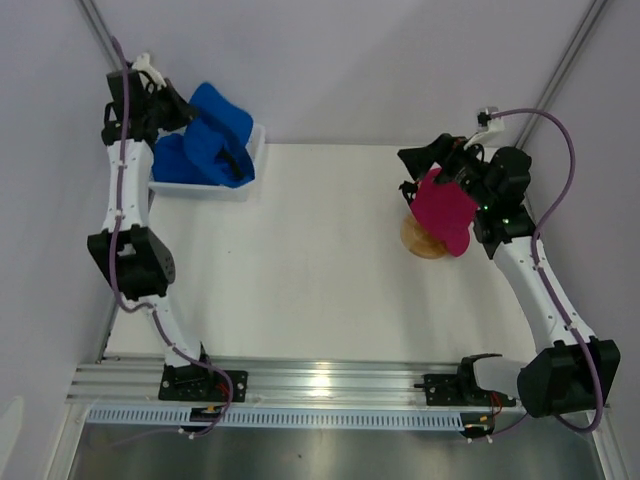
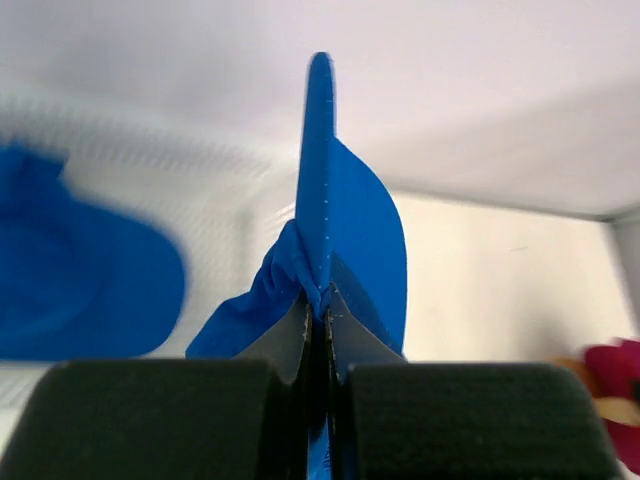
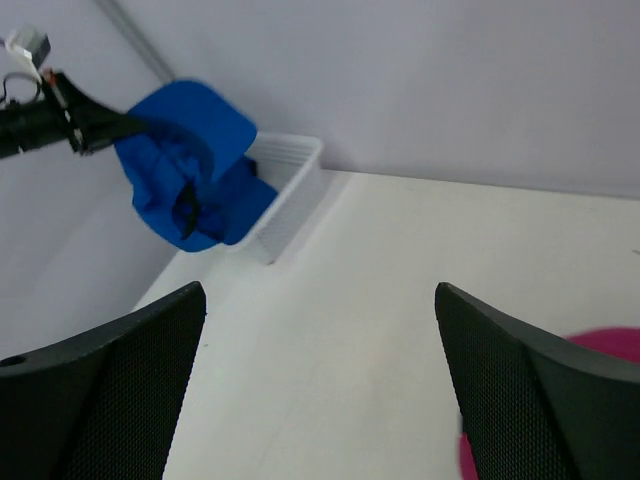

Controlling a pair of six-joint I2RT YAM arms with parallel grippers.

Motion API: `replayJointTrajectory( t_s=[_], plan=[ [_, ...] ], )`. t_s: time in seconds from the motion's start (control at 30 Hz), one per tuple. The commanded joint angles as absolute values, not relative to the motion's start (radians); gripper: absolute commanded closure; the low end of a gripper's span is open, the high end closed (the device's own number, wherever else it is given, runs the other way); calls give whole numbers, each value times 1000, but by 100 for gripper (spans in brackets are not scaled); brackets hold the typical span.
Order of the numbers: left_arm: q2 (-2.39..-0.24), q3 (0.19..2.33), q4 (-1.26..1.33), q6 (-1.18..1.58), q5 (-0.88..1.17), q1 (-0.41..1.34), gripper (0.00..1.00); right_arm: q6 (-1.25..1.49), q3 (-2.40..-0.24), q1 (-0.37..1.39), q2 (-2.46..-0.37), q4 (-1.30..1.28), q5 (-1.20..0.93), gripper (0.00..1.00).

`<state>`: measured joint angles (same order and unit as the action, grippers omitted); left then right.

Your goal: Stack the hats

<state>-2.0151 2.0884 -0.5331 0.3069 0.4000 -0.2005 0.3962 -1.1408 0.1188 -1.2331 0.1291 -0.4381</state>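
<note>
My left gripper (image 1: pixel 186 112) (image 2: pixel 322 306) is shut on a royal blue hat (image 1: pixel 218 128) (image 2: pixel 345 215), pinching its fabric above the white mesh basket (image 1: pixel 205 188). A second blue hat (image 1: pixel 174 160) (image 2: pixel 75 270) lies in that basket. At the right, a magenta-pink hat (image 1: pixel 444 208) (image 2: pixel 612 372) rests on the round wooden stand (image 1: pixel 420 243). Just past that hat's far-left edge, my right gripper (image 1: pixel 414 174) (image 3: pixel 320 390) stands wide open with nothing between its fingers. In the right wrist view the held blue hat (image 3: pixel 185 135) hangs over the basket (image 3: pixel 290 185), and the pink hat (image 3: pixel 605 342) shows at the lower right.
The basket stands at the table's far left corner against the back wall. The stand is near the right edge. White tabletop (image 1: pixel 300 270) lies between them. A metal rail (image 1: pixel 330 378) with both arm bases runs along the near edge.
</note>
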Motion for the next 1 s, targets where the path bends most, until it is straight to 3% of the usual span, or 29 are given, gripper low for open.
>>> replayJointTrajectory(
  t_s=[0.0, 0.2, 0.4, 0.57, 0.8, 0.97],
  plan=[
    [-1751, 2094, -417, 344, 555, -137, 99, 436, -1158, 222, -1227, 248, -500, 0],
    [-1571, 2059, -445, 270, 644, -9, 99, 489, -1161, 394, -1284, 348, -474, 1],
    [-1442, 1935, -368, 281, 646, 152, 99, 465, -1155, 440, -1256, 359, -532, 1],
    [-1313, 1775, -292, 135, 288, 326, 99, 454, -1094, 443, -1100, 258, -398, 1],
    [-1220, 1445, 39, -132, 186, 498, 96, 422, -1118, 443, -937, 28, -220, 1],
    [-1232, 1330, 248, -262, -1, 549, 99, 618, -1131, 426, -914, -51, -62, 1]
  ],
)
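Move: The left hand holds the blue hat just over the bin; the hat stand with the pink hats lies about 63 cm to its right, 16 cm back and 12 cm lower. The bin's middle is 6 cm ahead, 24 cm below, the other blue hat 9 cm left of that. From the open right hand the held blue hat is 44 cm left, 18 cm ahead, 11 cm lower; the stand's pink hats are 11 cm right, 2 cm ahead, 19 cm below. Keeping its pinch on the blue hat, the left hand sweeps about 27 cm right and 21 cm back towards the pink-hatted stand, rising steeply then sinking partway, fingers tipping up some 40 degrees and turning clockwise. The open right hand swings left, then draws partly back right while retreating and rising, ending 12 cm back, 8 cm up. ##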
